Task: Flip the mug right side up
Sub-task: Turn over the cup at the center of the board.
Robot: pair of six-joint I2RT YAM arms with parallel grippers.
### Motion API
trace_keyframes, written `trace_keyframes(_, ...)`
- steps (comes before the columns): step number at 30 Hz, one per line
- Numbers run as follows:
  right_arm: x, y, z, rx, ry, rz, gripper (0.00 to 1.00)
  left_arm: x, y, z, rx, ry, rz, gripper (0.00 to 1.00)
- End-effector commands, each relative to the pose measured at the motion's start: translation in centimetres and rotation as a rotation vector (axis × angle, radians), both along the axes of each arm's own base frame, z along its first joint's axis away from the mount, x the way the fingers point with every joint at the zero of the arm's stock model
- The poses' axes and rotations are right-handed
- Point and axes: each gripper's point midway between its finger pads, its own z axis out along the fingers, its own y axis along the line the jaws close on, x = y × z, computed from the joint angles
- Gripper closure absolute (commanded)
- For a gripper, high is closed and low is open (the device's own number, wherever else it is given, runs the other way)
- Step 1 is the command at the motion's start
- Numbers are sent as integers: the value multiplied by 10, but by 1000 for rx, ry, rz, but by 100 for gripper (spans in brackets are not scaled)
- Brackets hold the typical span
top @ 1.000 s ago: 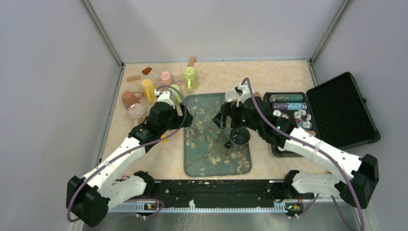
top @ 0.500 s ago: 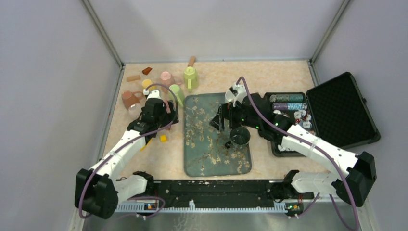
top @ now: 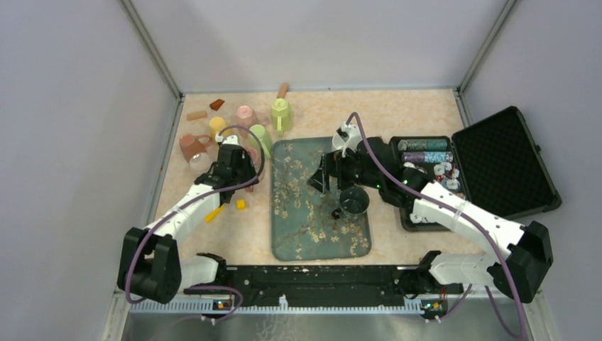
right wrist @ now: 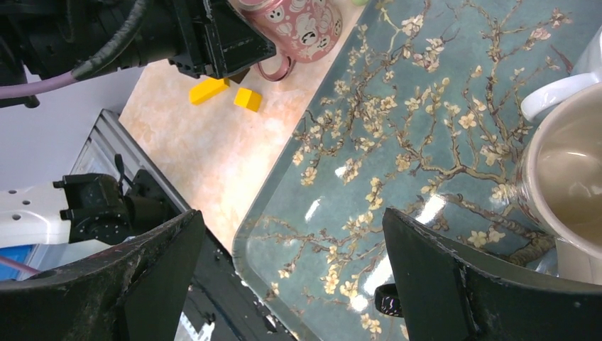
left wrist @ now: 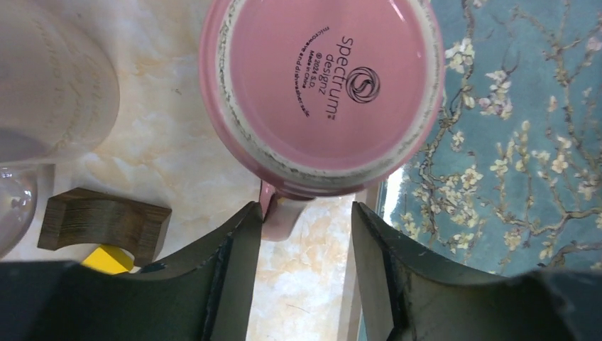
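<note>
The pink mug (left wrist: 323, 85) stands upside down on the table beside the tray's left edge, its printed base facing the left wrist camera. Its handle (left wrist: 278, 209) points toward my left gripper (left wrist: 305, 213). The jaws are apart, and the left fingertip (left wrist: 245, 220) touches the handle while the right one stays clear of it. In the right wrist view the mug (right wrist: 298, 25) shows a white pattern, with my left gripper just beside it. From above, the left gripper (top: 234, 160) mostly hides it. My right gripper (right wrist: 291, 227) hangs open and empty over the floral tray (right wrist: 397, 142).
A black mug (top: 353, 201) and a white mug (top: 343, 140) stand on the tray (top: 298, 234). Several cups (top: 219, 126) crowd the back left. A wooden block (left wrist: 103, 220), a yellow block (left wrist: 106, 259) and a glass (left wrist: 14, 206) lie left of the mug. An open black case (top: 497, 163) sits right.
My left arm has pulled back from the tray's edge to the left, and its jaws have narrowed around the mug's handle. The right arm has barely shifted.
</note>
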Motion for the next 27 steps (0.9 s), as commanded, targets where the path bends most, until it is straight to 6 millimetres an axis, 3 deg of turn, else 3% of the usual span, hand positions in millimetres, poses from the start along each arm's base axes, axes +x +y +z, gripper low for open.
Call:
trace_keyframes(1,8,2,10,28,-35,3,4,13,-13,0,-58,-9,-16,47)
trace_keyframes(8,7,0,7,33,-28,-6,4,22,-24,-3,-73,-7,-46,56)
trace_keyframes(21,6,1,4,21,-27,9,3,32,-6,-13,48,19,16,60)
trace_keyframes(27,4,-1,3,22,-25,10,4,37,-5,-13,54,6,30,73)
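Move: The upside-down pink mug stands about 8 cm ahead of the left hand and 1 cm right, its middle some 4 cm below, its handle pointing back towards the fingers. The light green mug is about 10 cm beyond it and 3 cm farther right; from the left hand the frosted mug lies 8 cm ahead and 15 cm left, the dark wooden block 11 cm left and 1 cm back. From the right hand the pink mug is some 16 cm ahead, 23 cm left and 18 cm below. The left hand sinks about 3 cm beside the pink mug to bring its fingers down around the handle, tipping some 5 degrees further down and edging about 1 cm right early on, then easing part of the way back left as it moves forward about 1.5 cm towards the mug's wall. Its already part-closed fingers narrow to roughly half their starting gap and end either side of the handle, close under the edge of the upturned base, coming into contact with the handle. ##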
